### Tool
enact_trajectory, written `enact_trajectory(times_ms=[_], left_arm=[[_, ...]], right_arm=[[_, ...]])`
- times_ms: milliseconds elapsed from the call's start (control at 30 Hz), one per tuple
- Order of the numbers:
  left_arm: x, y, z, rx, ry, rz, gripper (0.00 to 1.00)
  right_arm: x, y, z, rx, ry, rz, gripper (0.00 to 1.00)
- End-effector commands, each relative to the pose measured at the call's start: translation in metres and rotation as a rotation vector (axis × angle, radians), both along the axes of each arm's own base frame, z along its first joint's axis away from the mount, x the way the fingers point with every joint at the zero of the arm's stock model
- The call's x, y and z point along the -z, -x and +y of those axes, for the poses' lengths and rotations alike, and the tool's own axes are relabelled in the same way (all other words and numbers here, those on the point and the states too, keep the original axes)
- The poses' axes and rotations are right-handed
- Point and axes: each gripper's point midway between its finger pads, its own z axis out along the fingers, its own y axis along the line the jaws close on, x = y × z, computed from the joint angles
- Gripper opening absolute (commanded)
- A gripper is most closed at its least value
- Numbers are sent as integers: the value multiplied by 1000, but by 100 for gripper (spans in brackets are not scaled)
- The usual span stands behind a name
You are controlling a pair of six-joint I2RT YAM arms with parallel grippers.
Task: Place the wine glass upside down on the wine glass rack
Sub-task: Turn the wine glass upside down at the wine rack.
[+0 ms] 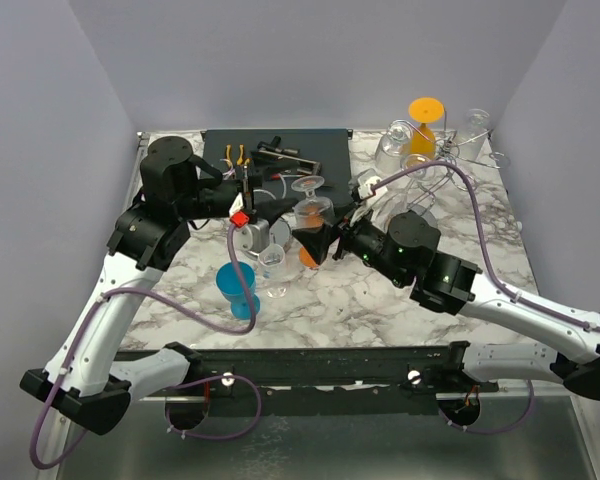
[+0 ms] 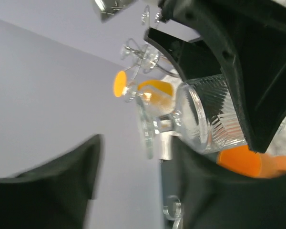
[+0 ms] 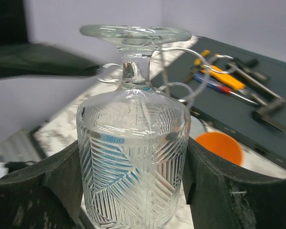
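The wine glass [image 1: 310, 207] is clear with a cut pattern and is held upside down above the table, foot upward. My right gripper [image 1: 317, 238] is shut on its bowl [image 3: 133, 157], one finger pressed on each side. My left gripper [image 1: 248, 196] is open beside the stem and foot [image 2: 145, 126], with its fingers apart and not touching the glass. One of its dark fingers [image 3: 43, 57] shows to the left of the stem in the right wrist view. The wire wine glass rack [image 1: 432, 180] stands at the back right, behind the right arm.
On or by the rack are an orange glass [image 1: 425, 115] and clear glasses [image 1: 392, 147]. A blue cup [image 1: 237, 285] and a small clear glass [image 1: 272, 260] stand on the marble table. An orange cup [image 3: 221, 145] sits under the held glass. A dark tool tray [image 1: 280, 150] lies at the back.
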Motion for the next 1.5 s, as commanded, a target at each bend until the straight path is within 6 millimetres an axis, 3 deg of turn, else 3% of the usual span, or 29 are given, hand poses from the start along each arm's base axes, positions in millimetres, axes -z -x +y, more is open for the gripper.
enact_trajectory(times_ms=[0, 67, 167, 267, 533, 600, 700, 833, 967, 1133, 1333, 1467], left_arm=[[-23, 20, 6, 30, 53, -86, 83], [-22, 13, 9, -33, 67, -9, 93], [-26, -5, 17, -168, 120, 149, 99], [-25, -22, 27, -305, 183, 301, 99], [-22, -32, 47, -511, 378, 650, 99], [-17, -34, 48, -548, 399, 742, 99], [-10, -34, 45, -571, 377, 848, 99], [-8, -40, 48, -613, 390, 879, 99], [-5, -37, 51, -628, 379, 877, 99], [-2, -36, 53, -629, 368, 862, 99], [-3, -38, 51, -626, 362, 859, 99], [-9, -34, 50, -601, 360, 839, 99]], right_arm=[[-8, -32, -37, 228, 14, -82, 1], [-11, -34, -51, 275, 23, -105, 1], [-21, -33, -75, 332, 32, -134, 1], [-40, -27, -96, 357, 29, -157, 1], [-77, -29, -152, 546, 48, -221, 1], [-77, -40, -159, 633, 95, -283, 1], [-75, -67, -151, 682, 161, -305, 1], [-98, -103, -149, 648, 72, -292, 1], [-125, -114, -139, 639, 68, -338, 0], [-167, -119, -179, 710, -8, -379, 0], [-147, -138, -246, 842, 42, -288, 1], [-126, -119, -287, 939, 46, -219, 0]])
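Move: The right hand already holds the wine glass upside down by its bowl; the wine rack stands about 13 cm ahead and 21 cm right, its middle some 18 cm lower. On it, the yellow glass hangs about 20 cm ahead, 18 cm right; a clear glass 17 ahead, 13 right; another clear glass 19 ahead, 27 right. From the left hand the rack lies some 11 cm ahead, 27 cm right, 24 cm lower. Right carries the glass 27 cm right, 14 forward and up, towards the rack's far-right side; left opens, tips down. ##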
